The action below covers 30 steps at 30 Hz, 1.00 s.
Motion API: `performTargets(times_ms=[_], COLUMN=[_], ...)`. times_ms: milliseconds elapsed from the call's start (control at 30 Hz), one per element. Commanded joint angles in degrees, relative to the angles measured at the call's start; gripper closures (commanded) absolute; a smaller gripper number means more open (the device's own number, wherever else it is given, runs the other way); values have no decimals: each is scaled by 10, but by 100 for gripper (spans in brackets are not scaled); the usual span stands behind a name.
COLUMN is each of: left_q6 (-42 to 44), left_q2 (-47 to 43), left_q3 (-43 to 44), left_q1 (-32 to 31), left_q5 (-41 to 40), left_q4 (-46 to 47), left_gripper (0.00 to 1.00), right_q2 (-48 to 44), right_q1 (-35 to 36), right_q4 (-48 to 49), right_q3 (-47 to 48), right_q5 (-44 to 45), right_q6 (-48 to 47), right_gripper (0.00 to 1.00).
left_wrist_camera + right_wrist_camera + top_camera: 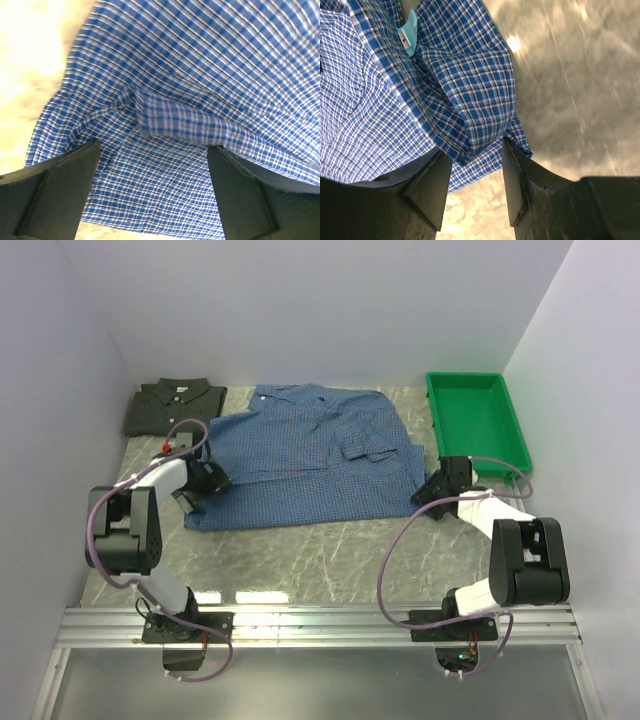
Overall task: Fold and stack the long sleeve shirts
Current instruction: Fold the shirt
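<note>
A blue check long sleeve shirt [310, 455] lies spread out on the marble table. A dark green-grey shirt [175, 405] sits folded at the back left. My left gripper [200, 490] hangs over the blue shirt's left edge. In the left wrist view the gripper [154, 150] is wide open, with wrinkled blue cloth [200, 75] below and between its fingers. My right gripper [428, 497] is at the shirt's right edge. In the right wrist view the gripper [476, 150] stands partly open, with a folded cuff of the blue shirt [470, 115] reaching between its fingertips.
A green plastic tray [465, 377] stands at the back right, just behind the right arm. White walls close in the table on the left, back and right. A light blue tag [409, 31] shows on the blue shirt. A metal rail [320, 625] runs along the near edge.
</note>
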Motion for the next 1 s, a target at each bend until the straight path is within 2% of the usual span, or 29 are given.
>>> performTargets(times_ms=[0, 200, 300, 400, 467, 533, 567, 667, 867, 967], left_q6=[-12, -23, -28, -15, -17, -24, -27, -53, -73, -75], left_q2=[-15, -118, -164, -200, -212, -225, -230, -232, -185, -161], left_q3=[-77, -120, -101, -71, -42, -28, -22, -42, -113, -134], left_q1=[42, 100, 109, 96, 54, 15, -30, -86, -105, -105], left_q5=[11, -8, -43, -25, -38, -41, -40, -26, 14, 19], left_q4=[-40, -50, -61, -68, -90, -100, -103, -82, -25, -6], left_gripper=[3, 3, 1, 1, 1, 1, 1, 1, 1, 1], right_q2=[-45, -145, -198, -222, -210, -196, -175, -126, -38, -4], right_q1=[-3, 9, 35, 57, 66, 72, 74, 73, 50, 21], right_q4=[-66, -92, -113, -125, -136, -129, -129, -117, -92, -92], right_q3=[-33, -99, -80, -27, 25, 61, 70, 86, 95, 105], right_q5=[0, -28, -26, -2, 24, -4, -20, -62, -57, -13], right_q6=[5, -10, -32, -72, -88, -107, -104, -88, -81, -93], right_gripper=[49, 48, 48, 48, 49, 50, 51, 51, 51, 52])
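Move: Down on the shirt's near left part, the left hand has that near left corner about 8 cm back and 4 cm to its left; the dark folded shirt lies some 24 cm ahead, 7 cm left. The right hand has the near right corner about 3 cm back and 2 cm left; the folded-in cuff is roughly 16 cm ahead and 20 cm left of this hand, the green tray 21 cm ahead and 12 cm right. All lie about table height. Dragging the shirt's near part back, both hands sweep about 7 cm towards the base at table height, the left one also some 5 cm outward to the left. Then they lift off; the left swings some 11 cm right across the near strip, while the right hooks forward to its starting reach and a little left, both sinking again, fingers unchanged. ##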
